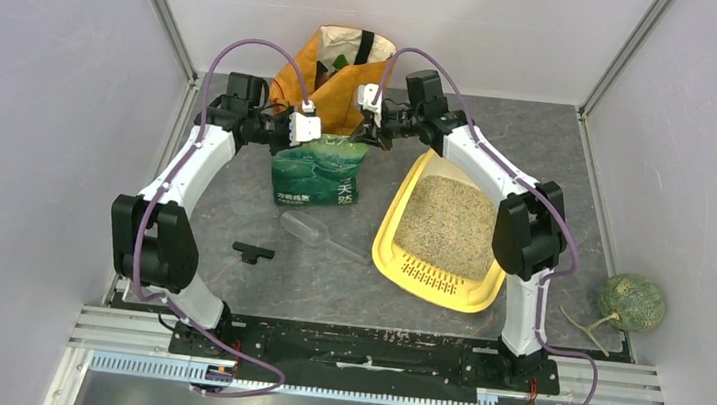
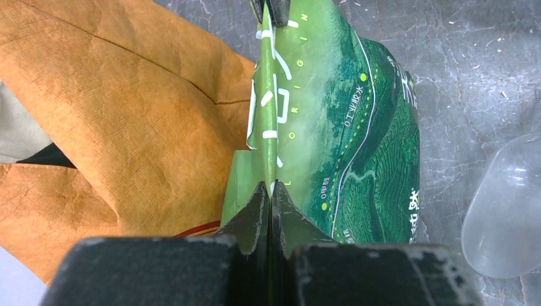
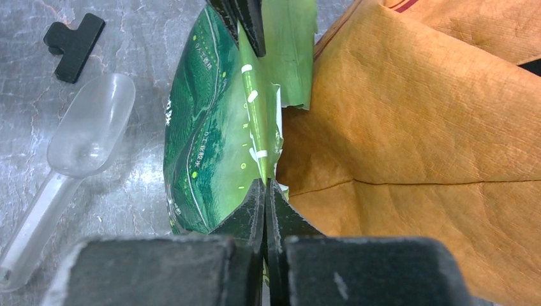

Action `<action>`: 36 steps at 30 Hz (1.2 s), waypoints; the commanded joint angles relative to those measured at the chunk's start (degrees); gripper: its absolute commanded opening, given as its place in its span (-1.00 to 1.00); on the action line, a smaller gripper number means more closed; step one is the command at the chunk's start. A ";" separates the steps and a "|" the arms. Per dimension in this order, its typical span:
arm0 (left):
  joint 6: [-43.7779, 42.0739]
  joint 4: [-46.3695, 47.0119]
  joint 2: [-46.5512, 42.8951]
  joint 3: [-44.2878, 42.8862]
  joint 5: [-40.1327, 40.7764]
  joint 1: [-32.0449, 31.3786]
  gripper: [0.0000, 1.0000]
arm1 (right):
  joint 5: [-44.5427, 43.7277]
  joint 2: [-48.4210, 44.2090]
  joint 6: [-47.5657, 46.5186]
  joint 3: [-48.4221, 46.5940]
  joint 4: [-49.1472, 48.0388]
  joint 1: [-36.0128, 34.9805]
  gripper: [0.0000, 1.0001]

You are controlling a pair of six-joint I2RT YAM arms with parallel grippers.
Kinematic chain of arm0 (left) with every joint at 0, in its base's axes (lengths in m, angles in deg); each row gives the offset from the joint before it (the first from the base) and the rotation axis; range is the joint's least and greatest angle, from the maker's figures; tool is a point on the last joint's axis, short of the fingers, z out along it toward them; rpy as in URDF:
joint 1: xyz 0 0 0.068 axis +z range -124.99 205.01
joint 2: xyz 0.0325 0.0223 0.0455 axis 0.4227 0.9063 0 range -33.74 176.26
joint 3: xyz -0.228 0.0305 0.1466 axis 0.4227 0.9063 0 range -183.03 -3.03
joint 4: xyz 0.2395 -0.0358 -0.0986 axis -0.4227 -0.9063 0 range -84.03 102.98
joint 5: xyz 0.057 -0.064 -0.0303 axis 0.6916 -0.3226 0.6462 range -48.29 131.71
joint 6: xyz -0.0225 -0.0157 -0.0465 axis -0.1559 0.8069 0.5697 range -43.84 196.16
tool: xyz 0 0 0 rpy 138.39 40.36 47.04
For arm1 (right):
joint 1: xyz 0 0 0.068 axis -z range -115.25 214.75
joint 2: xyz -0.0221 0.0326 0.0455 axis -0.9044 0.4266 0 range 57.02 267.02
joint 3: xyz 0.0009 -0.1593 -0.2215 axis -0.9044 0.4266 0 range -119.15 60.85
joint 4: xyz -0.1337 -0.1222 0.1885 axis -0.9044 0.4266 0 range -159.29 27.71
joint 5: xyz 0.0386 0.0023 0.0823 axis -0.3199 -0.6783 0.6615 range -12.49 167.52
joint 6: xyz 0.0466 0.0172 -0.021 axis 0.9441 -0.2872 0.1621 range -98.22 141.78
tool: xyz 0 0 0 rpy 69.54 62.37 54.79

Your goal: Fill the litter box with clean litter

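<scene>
The green litter bag (image 1: 317, 176) stands upright at the back of the table, its top edge pinched flat. My left gripper (image 2: 271, 187) is shut on the left end of that top edge, and my right gripper (image 3: 265, 183) is shut on the right end. Each wrist view shows the other gripper's black fingertips at the far end of the seam. In the top view the left gripper (image 1: 324, 142) and right gripper (image 1: 370, 135) face each other over the bag. The yellow litter box (image 1: 385, 251) lies to the bag's right, holding beige clean litter (image 1: 446, 224).
An orange shopping bag (image 1: 332, 79) stands right behind the green bag, touching it. A clear plastic scoop (image 1: 316, 235) and a black clip (image 1: 252, 251) lie in front of the bag. A green melon (image 1: 632, 302) sits at the right wall. Walls enclose three sides.
</scene>
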 commanded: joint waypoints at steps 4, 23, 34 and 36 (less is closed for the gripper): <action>0.63 9.27 -2.54 0.70 3.82 1.69 -0.96 | -1.46 1.90 5.15 -5.31 -4.20 0.39 -1.00; 9.37 6.91 -8.70 2.64 4.35 1.97 0.21 | -1.40 -1.58 6.49 -0.27 -5.79 0.21 0.02; 16.51 -11.96 -26.93 7.34 3.85 11.58 0.72 | -0.83 -5.67 13.12 0.52 -5.85 0.26 0.69; 12.07 -18.39 -29.63 9.75 3.80 15.06 0.72 | -1.12 -6.51 14.82 0.51 -5.89 0.21 0.80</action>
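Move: At the litter bag's pinched top edge both hands already hold on, some 12 cm apart; the bag's middle lies about 6 cm right of the left hand, 3 cm back and 9 cm below. From the right hand the bag's middle is roughly 7 cm left, 3 cm back, 9 cm below. The orange tote stands some 12 cm ahead of the left hand and 6 cm right. On the table, 18 cm below that hand, the scoop lies 16 cm back and 8 cm right, the black clip 20 cm back and 8 cm left. Keeping their pinch on the bag's top edge, both hands first draw it forward about 2.5 cm towards the tote, then open wide and let go. The left hand swings away from the bag up, back and left, some 9 cm up, its wrist turning counter-clockwise; the right eases back 2 cm and rises 2 cm, staying over its end of the edge. ##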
